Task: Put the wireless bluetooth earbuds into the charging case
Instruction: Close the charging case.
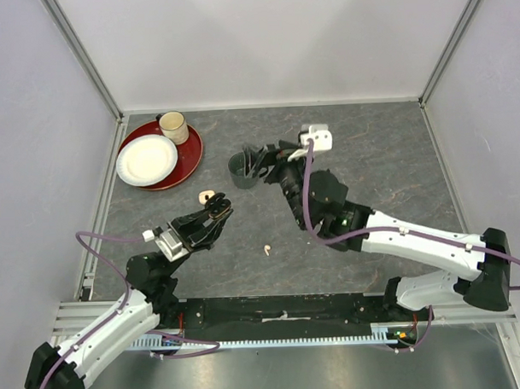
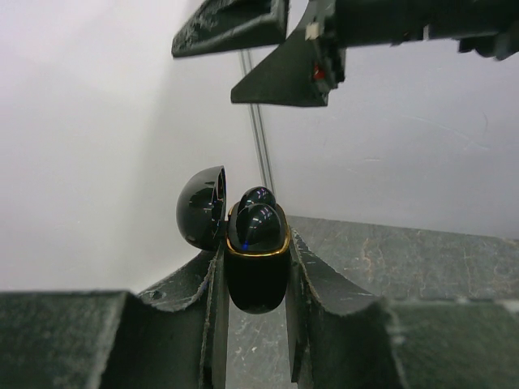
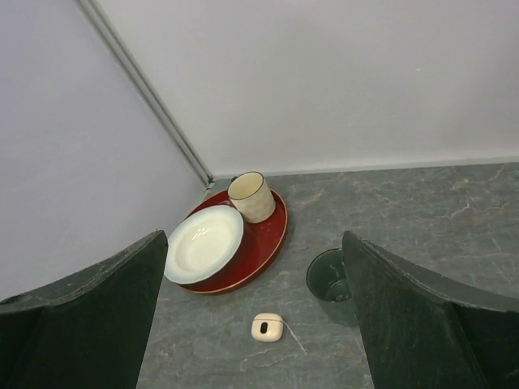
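Note:
A black charging case with a gold rim is pinched between the fingers of my left gripper, which is shut on it. Its lid hangs open to the left, and two glossy black earbuds sit in its wells. From above, the left gripper holds this case above the table. One white earbud lies loose on the table. A cream case lies just beyond the left gripper. My right gripper hovers open and holds nothing, beside the green mug.
The green mug stands mid-table under the right gripper. At the back left a red tray carries a white plate and a cream cup. Walls enclose the table.

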`<state>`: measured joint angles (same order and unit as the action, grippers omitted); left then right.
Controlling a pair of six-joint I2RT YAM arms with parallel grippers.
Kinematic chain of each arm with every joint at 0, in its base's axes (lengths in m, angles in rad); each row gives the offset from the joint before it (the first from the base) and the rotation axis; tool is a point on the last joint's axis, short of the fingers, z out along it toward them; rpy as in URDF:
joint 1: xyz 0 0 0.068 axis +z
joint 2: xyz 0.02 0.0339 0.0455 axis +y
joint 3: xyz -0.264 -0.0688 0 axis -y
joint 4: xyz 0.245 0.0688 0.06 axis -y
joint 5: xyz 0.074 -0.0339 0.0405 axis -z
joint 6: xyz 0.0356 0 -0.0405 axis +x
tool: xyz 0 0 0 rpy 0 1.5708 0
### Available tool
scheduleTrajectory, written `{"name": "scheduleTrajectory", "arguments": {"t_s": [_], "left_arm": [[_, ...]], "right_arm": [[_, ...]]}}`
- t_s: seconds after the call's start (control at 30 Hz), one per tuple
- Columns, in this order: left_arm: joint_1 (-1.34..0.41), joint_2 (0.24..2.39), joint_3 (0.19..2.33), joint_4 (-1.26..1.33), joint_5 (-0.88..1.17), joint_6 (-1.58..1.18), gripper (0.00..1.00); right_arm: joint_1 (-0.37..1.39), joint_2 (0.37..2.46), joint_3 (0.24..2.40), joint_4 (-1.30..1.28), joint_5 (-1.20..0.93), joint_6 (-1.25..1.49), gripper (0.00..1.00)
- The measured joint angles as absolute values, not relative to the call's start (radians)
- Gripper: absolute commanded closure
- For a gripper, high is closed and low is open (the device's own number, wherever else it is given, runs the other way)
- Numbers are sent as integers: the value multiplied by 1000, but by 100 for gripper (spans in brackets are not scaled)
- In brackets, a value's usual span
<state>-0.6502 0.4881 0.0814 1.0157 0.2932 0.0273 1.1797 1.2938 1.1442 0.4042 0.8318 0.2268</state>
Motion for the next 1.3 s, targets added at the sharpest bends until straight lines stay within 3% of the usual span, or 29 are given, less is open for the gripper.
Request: {"name": "scheduleTrajectory", "arguments": {"t_s": [0.23,0.53,0.8,1.3], "left_arm": [[-650,492,177,958,307,27,98],[-650,545,209,925,395,27,98],[-650,696,201,990,549,-12,98],[-650,832,161,1119,584,-51,98]], "right_arm": [[1044,1301,1256,157,720,421,2],[1035,1208,1082,62,616,556,2],[971,1119,1069,13,543,545,2],[937,1190,1082,-148,134,482,2]]}}
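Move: The black charging case sits in the left fingertips with its lid open. From the right hand it lies about 9 cm to the left, 7 cm back and 11 cm below. Far below on the table, the green mug is some 15 cm ahead and 4 cm left of the right hand, and the white case about 8 cm ahead and 13 cm left. From the left hand, the white earbud is about 10 cm right, 2 cm back and 28 cm down. The left hand keeps its pinch on the black case, lifting it nearly 4 cm, then carrying it about 5 cm right and down past its starting height while swinging clockwise. The right hand, fingers staying wide open, edges forward-right, then draws back and sinks some 11 cm overall with one brief rise, tipping down and turning counter-clockwise to come close to the raised lid; no touch can be made out. ##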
